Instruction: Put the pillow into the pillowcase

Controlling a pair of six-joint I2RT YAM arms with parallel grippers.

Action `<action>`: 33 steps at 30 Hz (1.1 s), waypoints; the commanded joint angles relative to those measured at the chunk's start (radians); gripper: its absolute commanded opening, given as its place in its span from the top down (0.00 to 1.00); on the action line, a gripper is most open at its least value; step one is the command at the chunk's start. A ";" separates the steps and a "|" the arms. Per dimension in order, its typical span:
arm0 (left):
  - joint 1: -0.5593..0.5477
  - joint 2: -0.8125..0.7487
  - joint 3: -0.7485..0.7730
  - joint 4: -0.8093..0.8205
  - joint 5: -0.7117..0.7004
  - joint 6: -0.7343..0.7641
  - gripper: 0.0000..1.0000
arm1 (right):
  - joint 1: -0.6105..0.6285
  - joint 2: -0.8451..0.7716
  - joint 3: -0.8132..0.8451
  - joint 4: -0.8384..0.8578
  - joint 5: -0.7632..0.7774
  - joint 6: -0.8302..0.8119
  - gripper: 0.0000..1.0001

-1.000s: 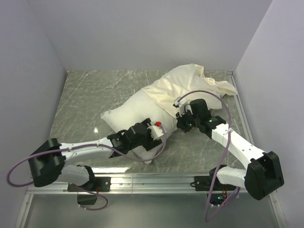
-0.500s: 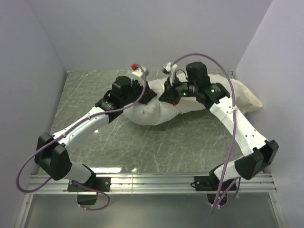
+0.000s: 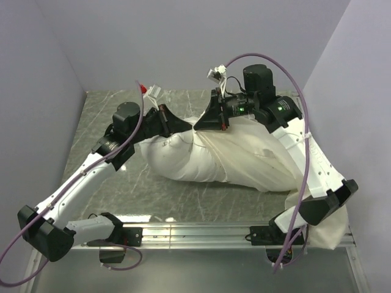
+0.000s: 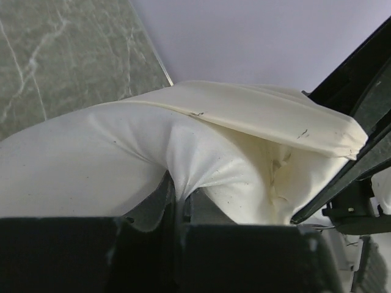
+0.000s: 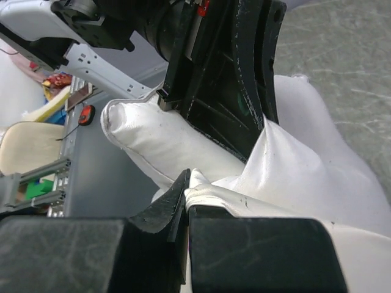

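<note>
The white pillow [image 3: 168,160] lies across the middle of the table, its right part inside the cream pillowcase [image 3: 256,162]. The case's loose end hangs over the front rail at the right. My left gripper [image 3: 180,126] is at the pillow's far top edge, just left of the case's mouth. In the left wrist view the left gripper [image 4: 178,198] is shut on a pinch of white pillow [image 4: 67,171] fabric, with the pillowcase [image 4: 263,116] hem behind it. My right gripper [image 3: 204,122] faces it closely. The right wrist view shows the right gripper [image 5: 188,189] shut on a fold of the pillowcase [image 5: 244,201] hem.
Grey walls close in the marble table [image 3: 104,122] at the left, back and right. A metal rail [image 3: 195,231] runs along the front edge with both arm bases on it. Purple cables [image 3: 299,134] loop over the arms.
Both grippers went from the pillow's near side to its far top edge. The pillowcase now covers more of the pillow, and its tail has swung from the back right over the front rail.
</note>
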 commanded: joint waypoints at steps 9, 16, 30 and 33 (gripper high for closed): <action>0.248 0.252 -0.160 -0.027 0.048 -0.211 1.00 | -0.018 0.430 0.246 0.205 0.155 -0.119 1.00; 0.464 0.321 -0.159 -0.099 0.101 0.015 0.46 | 0.033 0.511 0.363 0.232 0.302 -0.097 0.40; 0.558 0.239 -0.001 -0.289 -0.032 0.783 0.20 | -0.007 0.280 0.065 0.213 0.865 -0.300 0.33; 0.514 0.191 0.002 -0.306 0.035 0.826 0.18 | -0.001 0.380 0.148 0.122 0.887 -0.354 0.26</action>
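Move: My closed hands meet high in the air, left on white pillow cloth, right on the cream pillowcase's hem. The bare table I lay them on is about 14 cm ahead and 10 cm left of my left hand, 30 below; from my right, 18 ahead, 6 left, 35 below. The hanging pillow's middle is some 17 cm under my left hand, 3 back, 7 right. The case's loose tail is 20 cm back and 45 right of my right hand, 35 below. I swing both hands forward and down together, laying out the pillow and case: my right mostly forward, about 18 cm, my left mostly down, veering left. Both grippers open wide near the bottom. Then my left draws off another 10 cm to the left, while my right rises about 10 cm, shifts back right and turns clockwise, ending farther forward. ##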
